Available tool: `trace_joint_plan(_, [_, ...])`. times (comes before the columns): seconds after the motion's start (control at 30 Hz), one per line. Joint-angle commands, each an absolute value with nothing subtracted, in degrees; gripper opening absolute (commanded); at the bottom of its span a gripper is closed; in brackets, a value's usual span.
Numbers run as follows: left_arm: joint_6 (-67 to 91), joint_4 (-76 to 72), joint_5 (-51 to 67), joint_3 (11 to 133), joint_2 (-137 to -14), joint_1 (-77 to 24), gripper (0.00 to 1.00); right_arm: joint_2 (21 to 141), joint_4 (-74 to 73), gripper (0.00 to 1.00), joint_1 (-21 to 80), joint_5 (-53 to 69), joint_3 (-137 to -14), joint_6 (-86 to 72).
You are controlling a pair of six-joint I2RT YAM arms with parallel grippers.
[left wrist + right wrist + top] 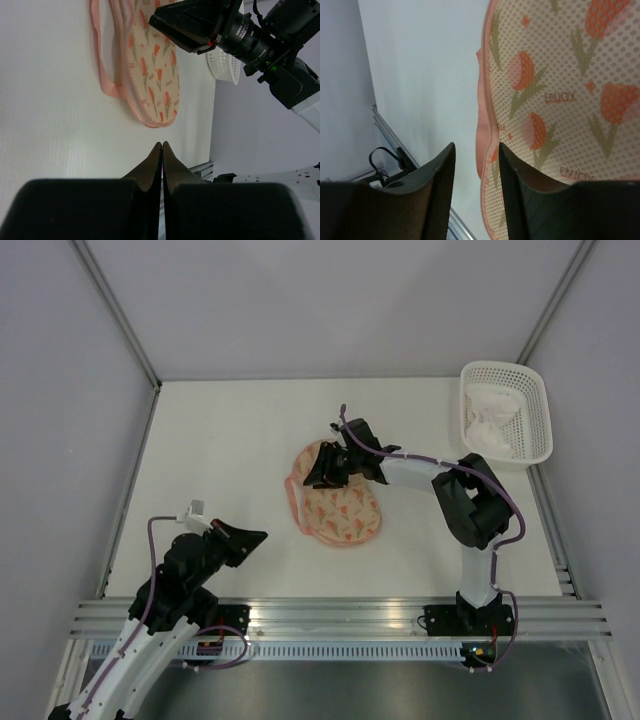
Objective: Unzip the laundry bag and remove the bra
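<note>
The laundry bag (342, 508) lies mid-table, a cream oval pouch with orange tulip print, pink zip trim and a pink loop (290, 495) on its left. My right gripper (325, 470) is open over the bag's far end. In the right wrist view its gripper (476, 150) straddles the pink trim (482, 125) at the bag's edge (560, 100). My left gripper (258, 537) is shut and empty, on the near left, apart from the bag; the left wrist view shows its gripper (162, 145) pointing at the bag (150, 65). No bra shows outside the bag.
A white lattice basket (540, 415) stands at the back right with white cloth (490, 420) in it; it also shows in the left wrist view (222, 65). Grey walls enclose the table. A metal rail (330, 615) runs along the near edge.
</note>
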State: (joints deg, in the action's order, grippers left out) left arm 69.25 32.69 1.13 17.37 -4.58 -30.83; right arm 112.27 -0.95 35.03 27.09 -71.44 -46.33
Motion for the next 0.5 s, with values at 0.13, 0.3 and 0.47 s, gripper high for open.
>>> trace_joint_plan(0.13, [70.58,33.66,0.18,19.95,-4.13,-30.59,0.02,106.97,-4.82,0.66,35.51,26.11,-76.81,-39.39])
trace_joint_plan(0.3, [70.58,33.57,0.26,20.30,-4.75,-30.59,0.02,98.89,-15.27,0.76,35.42,16.20,-82.51,-31.92])
trace_joint_plan(0.47, [70.31,31.74,0.26,19.78,-5.89,-30.59,0.03,91.34,-28.03,0.98,35.60,2.74,-82.80,-23.13])
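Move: The right hand hovers low over the left part of the closed laundry bag, its fingers already a little apart; the bag's middle lies about 6 cm to its right, 3 cm back and 3 cm below. The coral strap is roughly 3 cm left and 6 cm back, and the white basket holding the bra is about 41 cm right and 15 cm ahead. From the left hand, the bag's middle is some 13 cm ahead, 15 cm right and 10 cm below. The right hand lingers low at the bag while its barely parted fingers begin to spread wide, then it lifts away ever faster, about 13 cm up, drifting to the right by some 4 cm late in the rise. On the way up the wrist tilts back about 25 degrees, so that the fingers lean farther forward, and they end almost fully open with nothing between them. ##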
